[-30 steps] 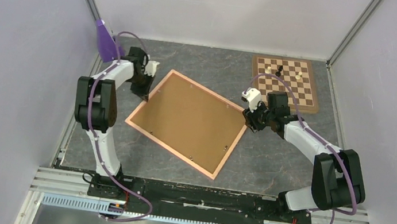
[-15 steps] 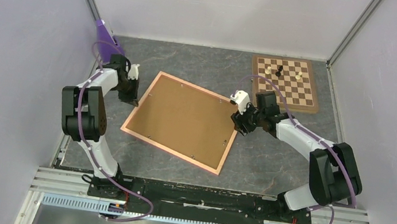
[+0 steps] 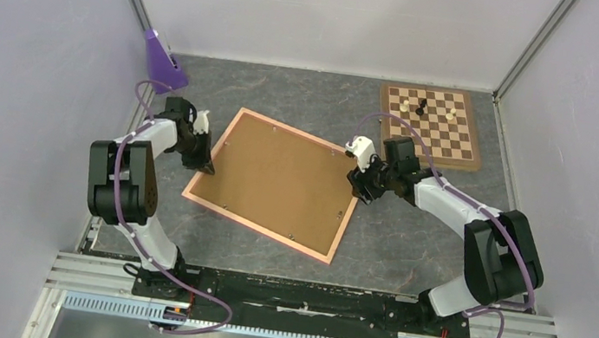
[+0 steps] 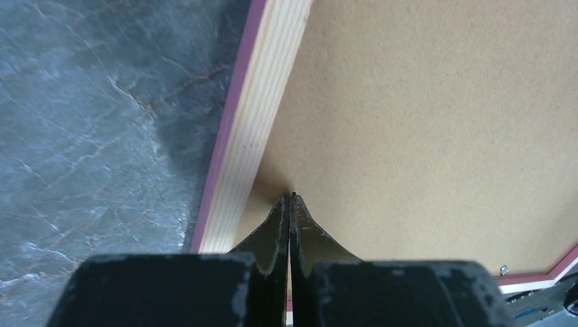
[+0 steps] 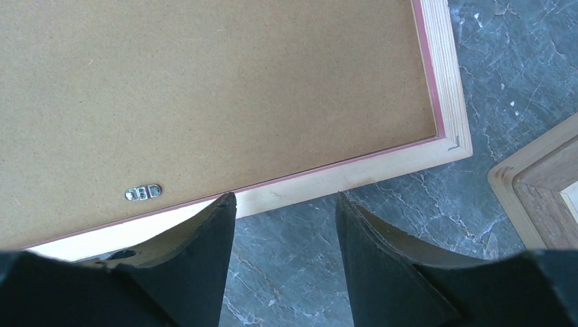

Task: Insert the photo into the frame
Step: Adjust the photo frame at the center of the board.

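The frame (image 3: 258,227) lies back-up on the table, its pale wood rim (image 4: 262,109) around a plain brown backing board (image 3: 277,179). The photo is hidden. My left gripper (image 3: 205,165) is shut with nothing in it. Its tips (image 4: 290,197) rest on the board (image 4: 422,109) just inside the frame's left rail. My right gripper (image 3: 360,190) stands open at the frame's right rail (image 5: 354,174). Its gap (image 5: 283,197) is over the rail's outer edge and bare table, with the left fingertip over the wood. A metal clip (image 5: 143,193) sits on the backing board (image 5: 218,88).
A brown-and-cream chessboard (image 3: 431,125) with a few pieces lies at the back right, and its corner (image 5: 538,197) shows close to my right gripper. A purple object (image 3: 158,54) stands in the back-left corner. Grey walls close in the marbled table on three sides.
The frame has turned slightly. My left gripper has moved nearer along the left rail and stayed shut. My right gripper followed the right rail leftward and opened wider.
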Robot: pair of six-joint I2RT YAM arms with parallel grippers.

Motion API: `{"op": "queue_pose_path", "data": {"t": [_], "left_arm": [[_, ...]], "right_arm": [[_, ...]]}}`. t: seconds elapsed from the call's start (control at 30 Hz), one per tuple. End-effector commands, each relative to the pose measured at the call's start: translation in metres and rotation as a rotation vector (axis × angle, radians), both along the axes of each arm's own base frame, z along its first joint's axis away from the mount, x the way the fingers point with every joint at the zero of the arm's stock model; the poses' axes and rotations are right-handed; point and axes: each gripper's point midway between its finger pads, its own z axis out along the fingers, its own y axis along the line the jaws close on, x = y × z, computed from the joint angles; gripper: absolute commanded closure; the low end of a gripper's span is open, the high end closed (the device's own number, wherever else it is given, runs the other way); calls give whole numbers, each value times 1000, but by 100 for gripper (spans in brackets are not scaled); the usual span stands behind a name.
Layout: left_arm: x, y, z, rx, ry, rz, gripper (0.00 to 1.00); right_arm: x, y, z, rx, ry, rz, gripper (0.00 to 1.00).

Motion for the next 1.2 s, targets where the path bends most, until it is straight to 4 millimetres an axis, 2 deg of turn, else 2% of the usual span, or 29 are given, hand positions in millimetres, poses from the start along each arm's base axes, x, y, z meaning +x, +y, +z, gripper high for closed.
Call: {"op": "queue_pose_path", "data": {"t": [0.0, 0.13, 0.23, 0.4, 0.53, 0.67, 0.77, 0.93, 1.17], "left_arm": [[-23, -11, 4, -47, 39, 3, 98], [-26, -16, 13, -65, 24, -16, 97], [-22, -15, 22, -60, -11, -19, 83], [-18, -11, 38, -34, -74, -20, 62], [-10, -6, 52, 0, -138, -25, 57], [9, 4, 60, 59, -197, -52, 53], [28, 9, 59, 90, -205, -81, 50], [63, 21, 45, 178, -200, -145, 46], [84, 17, 22, 157, -122, -208, 45]], "right_arm": [[13, 6, 17, 28, -47, -3, 42], [17, 5, 25, 19, -55, -14, 42], [20, 4, 31, 10, -66, -20, 42], [19, 14, 33, 4, -72, 13, 42], [15, 25, 29, 0, -63, 48, 44], [13, 29, 27, -1, -68, 59, 44], [11, 29, 25, 1, -61, 63, 44], [6, 26, 25, -9, -63, 66, 45], [3, 21, 20, -29, -62, 59, 45]]}}
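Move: The middle of the photo frame's left rim is about 5 cm ahead of my closed left fingertips, 1 cm right and slightly below; the frame's near-left corner is some 7 cm back and 5 cm left, and a clip lies 7 cm ahead, 4 cm right. From my half-open right hand, the right rim's middle is about 4 cm back, 4 cm left and 4 cm below. The far-right corner is 9 cm ahead, level sideways, and a clip is 4 cm back, 6 cm left. I draw my closed left fingers back about 2.5 cm beside the left rim, lift them some 5 to 7 cm while they open to about half, then swing forward roughly 9 cm and come partway down over the rim farther out. Meanwhile my right hand, still half open, rises a little and shifts about 2.5 cm left above the frame's right end. ##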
